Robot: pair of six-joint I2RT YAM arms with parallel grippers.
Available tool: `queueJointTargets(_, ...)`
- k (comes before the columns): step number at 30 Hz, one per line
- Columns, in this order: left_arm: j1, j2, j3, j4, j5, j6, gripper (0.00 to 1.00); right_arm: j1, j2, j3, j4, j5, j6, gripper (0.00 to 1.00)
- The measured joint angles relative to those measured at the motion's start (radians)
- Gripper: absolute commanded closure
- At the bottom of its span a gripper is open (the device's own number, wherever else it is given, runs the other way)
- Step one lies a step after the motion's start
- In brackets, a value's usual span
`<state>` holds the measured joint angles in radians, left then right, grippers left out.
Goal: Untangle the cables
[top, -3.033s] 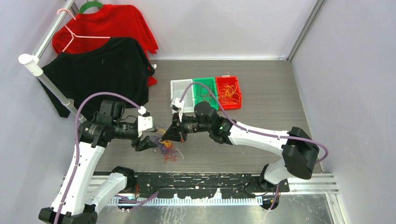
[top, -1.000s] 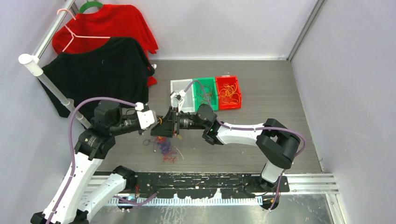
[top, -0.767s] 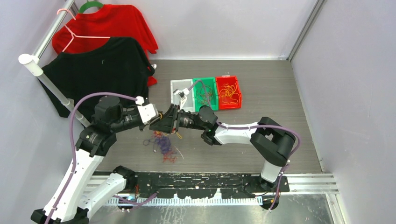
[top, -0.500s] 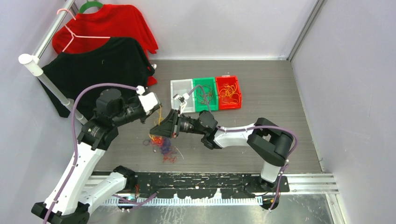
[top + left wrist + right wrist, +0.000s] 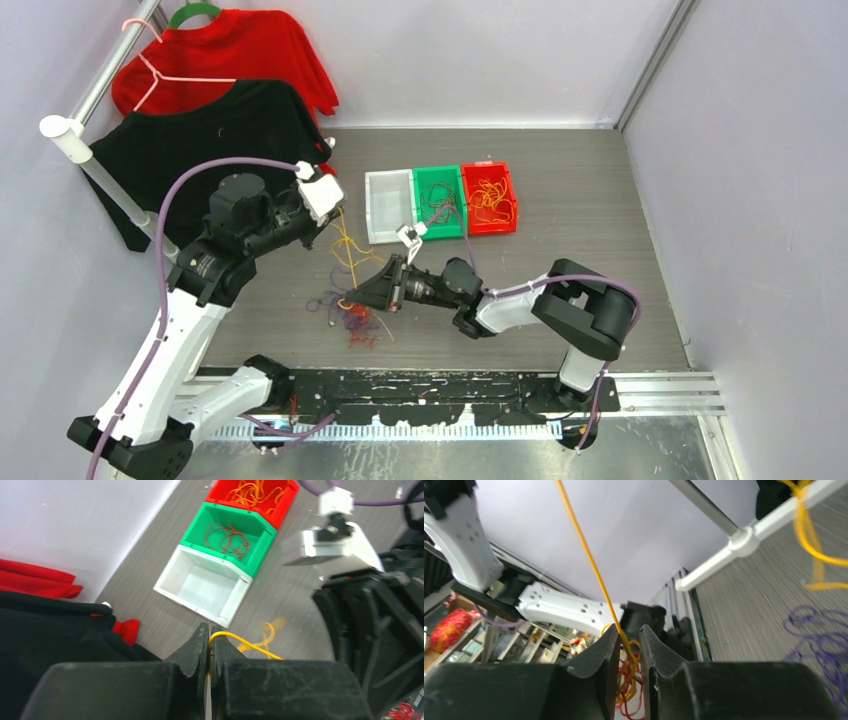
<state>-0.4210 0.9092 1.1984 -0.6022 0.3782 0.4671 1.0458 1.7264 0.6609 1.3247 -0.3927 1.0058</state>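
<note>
The cables (image 5: 352, 318) lie as a small tangle of orange, red and purple strands on the grey table. My left gripper (image 5: 337, 212) is raised behind them, shut on one orange cable (image 5: 245, 642) that curls out of its tips (image 5: 209, 630). That strand (image 5: 347, 250) runs taut down to the tangle. My right gripper (image 5: 362, 295) is held well above the table at the tangle's right side. Its jaws (image 5: 628, 632) are nearly closed around a bunch of orange and red cables (image 5: 628, 675). The taut orange strand (image 5: 589, 560) rises from between them. Purple loops (image 5: 819, 635) lie loose beside it.
Behind the arms stand a white bin (image 5: 372, 210), a green bin (image 5: 438, 170) holding dark red cables and a red bin (image 5: 487, 167) holding orange ones. A black shirt (image 5: 220, 150) and a red shirt (image 5: 250, 50) hang on a white rack (image 5: 100, 170) at the back left.
My left gripper has pulled up and back, drawing the orange strand taut. My right gripper has stayed near the tangle, and its jaws have opened slightly.
</note>
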Motion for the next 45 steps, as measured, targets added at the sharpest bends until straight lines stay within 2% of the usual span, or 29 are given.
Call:
queueJointTargets(5,-0.003,0.033,0.049,-0.024,-0.026,0.000,1.00,-0.002,-0.077,-0.090,-0.056,0.050,-0.070,0.69)
queueJointTargets(10,-0.005,0.051,0.096,-0.039,-0.053,0.000,1.00,-0.002,-0.214,-0.141,-0.192,0.117,-0.182,0.65)
queueJointTargets(14,-0.002,0.063,0.148,0.012,-0.093,-0.005,1.00,0.008,-0.292,-0.190,-0.346,0.130,-0.259,0.59)
queueJointTargets(19,0.003,0.045,0.190,0.078,-0.109,-0.020,1.00,0.020,-0.318,-0.255,-0.540,0.157,-0.313,0.62)
queueJointTargets(24,0.003,0.026,0.172,0.072,-0.105,-0.043,1.00,0.020,-0.405,-0.245,-0.640,0.215,-0.346,0.49)
queueJointTargets(27,0.003,0.018,0.134,0.066,-0.105,-0.058,1.00,0.020,-0.447,-0.214,-0.658,0.243,-0.368,0.45)
queueJointTargets(34,0.003,0.016,0.069,0.036,-0.100,-0.116,1.00,0.044,-0.460,-0.143,-0.663,0.311,-0.420,0.42)
queueJointTargets(45,0.003,0.001,0.067,-0.005,-0.123,-0.285,1.00,0.053,-0.234,-0.010,-0.541,0.327,-0.411,0.42)
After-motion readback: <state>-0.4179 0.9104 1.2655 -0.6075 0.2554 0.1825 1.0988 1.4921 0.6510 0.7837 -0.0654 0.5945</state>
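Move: Pinched in the left hand is the yellow cable, pulled straight down to the right fingers. Its yellow-red knot lies about 13 cm back and 13 cm below the left hand, and from the right hand 2 cm back, 2 cm left and 3 cm down. The purple cable is on the table some 6 cm ahead, 2 cm left and 21 cm below the right hand; the small red cable is straight below it, 1 cm to the right. Drawing the taut yellow cable between them, the left hand keeps its pinch and climbs about 9 cm while the right drops some 11 cm and goes 8 cm right, rolling its left side down. The cable comes free of the right fingers, which open wider; that hand then comes back up, left and forward, and the left sinks about 6 cm. ##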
